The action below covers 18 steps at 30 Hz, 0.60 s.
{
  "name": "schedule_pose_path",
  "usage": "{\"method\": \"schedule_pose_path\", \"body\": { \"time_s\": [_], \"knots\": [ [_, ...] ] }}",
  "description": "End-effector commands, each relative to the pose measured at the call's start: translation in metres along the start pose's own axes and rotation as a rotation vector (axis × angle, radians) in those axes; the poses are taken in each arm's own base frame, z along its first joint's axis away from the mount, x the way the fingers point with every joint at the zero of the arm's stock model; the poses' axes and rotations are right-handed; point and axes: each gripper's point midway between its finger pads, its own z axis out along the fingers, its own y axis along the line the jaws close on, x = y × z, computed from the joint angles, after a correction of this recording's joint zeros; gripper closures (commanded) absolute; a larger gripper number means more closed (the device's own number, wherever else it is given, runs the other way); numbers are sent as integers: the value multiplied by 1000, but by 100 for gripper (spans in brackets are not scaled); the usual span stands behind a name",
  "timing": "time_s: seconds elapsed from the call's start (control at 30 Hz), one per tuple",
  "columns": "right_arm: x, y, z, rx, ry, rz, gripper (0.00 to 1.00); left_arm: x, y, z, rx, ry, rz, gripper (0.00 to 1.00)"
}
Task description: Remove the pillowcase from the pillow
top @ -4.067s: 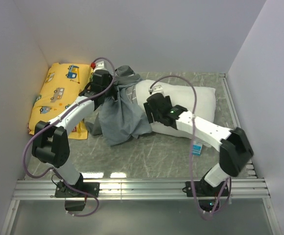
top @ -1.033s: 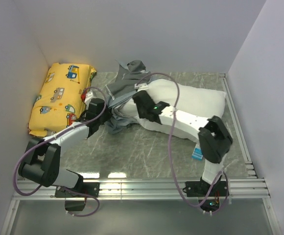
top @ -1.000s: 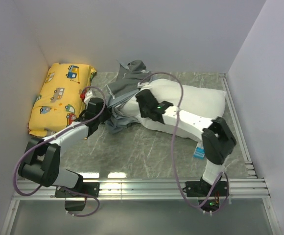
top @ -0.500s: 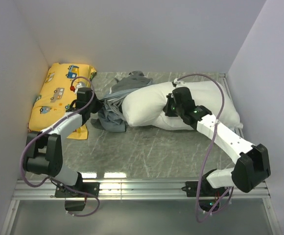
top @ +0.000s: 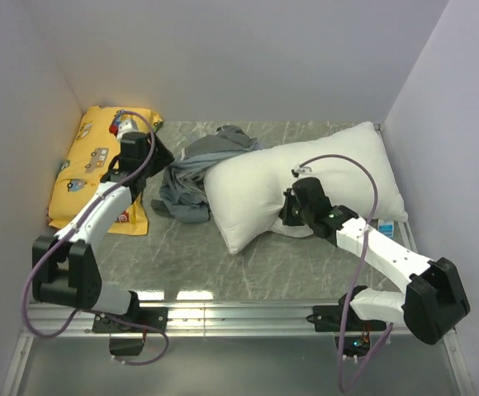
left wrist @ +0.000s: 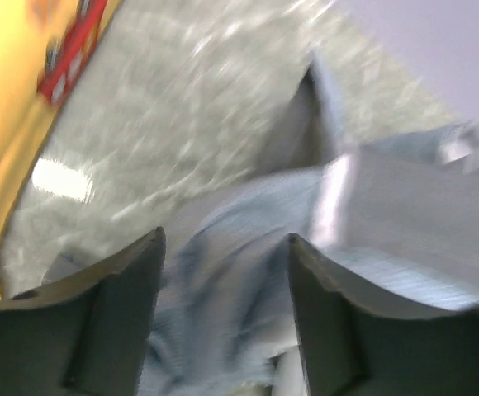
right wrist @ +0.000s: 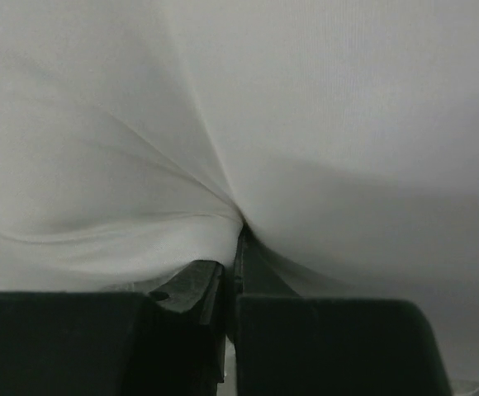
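The plump white pillow (top: 314, 169) lies bare across the middle and right of the table. The grey-blue pillowcase (top: 192, 172) is a crumpled heap to its left, touching the pillow's left end. My left gripper (top: 158, 158) hovers at the heap's left edge. In the left wrist view its jaws (left wrist: 227, 247) stand open with the pillowcase (left wrist: 363, 206) lying beyond them, nothing pinched. My right gripper (top: 289, 208) is at the pillow's near side. The right wrist view shows the gripper (right wrist: 238, 235) shut on a fold of the white pillow (right wrist: 305, 107).
A yellow vehicle-print cushion (top: 91, 169) lies against the left wall, right behind my left arm, and shows in the left wrist view (left wrist: 8, 115). A blue-white tag (top: 384, 226) sits at the pillow's near right edge. Walls close in on three sides; a metal rail (top: 239, 309) runs along the front.
My left gripper has opened and let go of the pillowcase, drawing back toward the yellow cushion. My right arm has dragged the pillow right and nearer, clear of the pillowcase.
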Motion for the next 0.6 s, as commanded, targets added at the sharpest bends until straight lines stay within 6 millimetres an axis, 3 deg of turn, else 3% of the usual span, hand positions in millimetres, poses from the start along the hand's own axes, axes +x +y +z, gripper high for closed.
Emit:
{"method": "schedule_pose_path", "body": {
  "time_s": [0.0,0.03,0.07,0.13,0.2,0.27,0.4,0.43,0.47,0.57],
  "knots": [
    [22,-13,-9,49,22,27,100,-70,-54,-56,100,-203,106,26],
    [23,-14,-13,45,13,27,100,-74,-64,-62,118,-217,132,22],
    [23,-15,-16,45,6,34,100,-75,-87,-71,179,-226,168,19],
    [22,-16,-21,45,-4,35,100,-62,-120,-75,313,-167,271,15],
    [22,-17,-24,53,-4,30,100,-34,-162,-70,470,-66,377,13],
    [20,-18,-26,59,-8,29,100,0,-184,-53,525,68,451,13],
    [20,-20,-27,64,-11,27,100,55,-194,-24,555,234,491,9],
    [21,-21,-26,73,-8,26,100,68,-196,-24,590,283,486,1],
    [22,-22,-26,78,-5,19,100,86,-190,-15,589,328,485,1],
    [21,-26,-24,98,-3,11,100,114,-180,-8,568,388,490,1]
  ]
}}
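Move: The pillowcase lies bunched, its middle about 11 cm to the left gripper's right, 2 cm back and 10 cm below; its right-hand end, the part to reach, is some 20 cm right, 3 cm ahead and 9 cm below. The bare pillow's middle is around 39 cm right and 7 cm back, the yellow pillow 20 cm left and 2 cm back. From the right gripper, the pillowcase's right end is roughly 20 cm ahead and 13 cm left. Swing the left gripper right about 20 cm in a high arc over the bunched pillowcase, climbing some 15 cm first and then dropping most of that towards its right end beside the pillow. Turn the hand about 45 degrees clockwise and spread the fingers from partly to fully open. Keep the right fingers shut on the pillow's near side, drawing it back about 2 cm. ##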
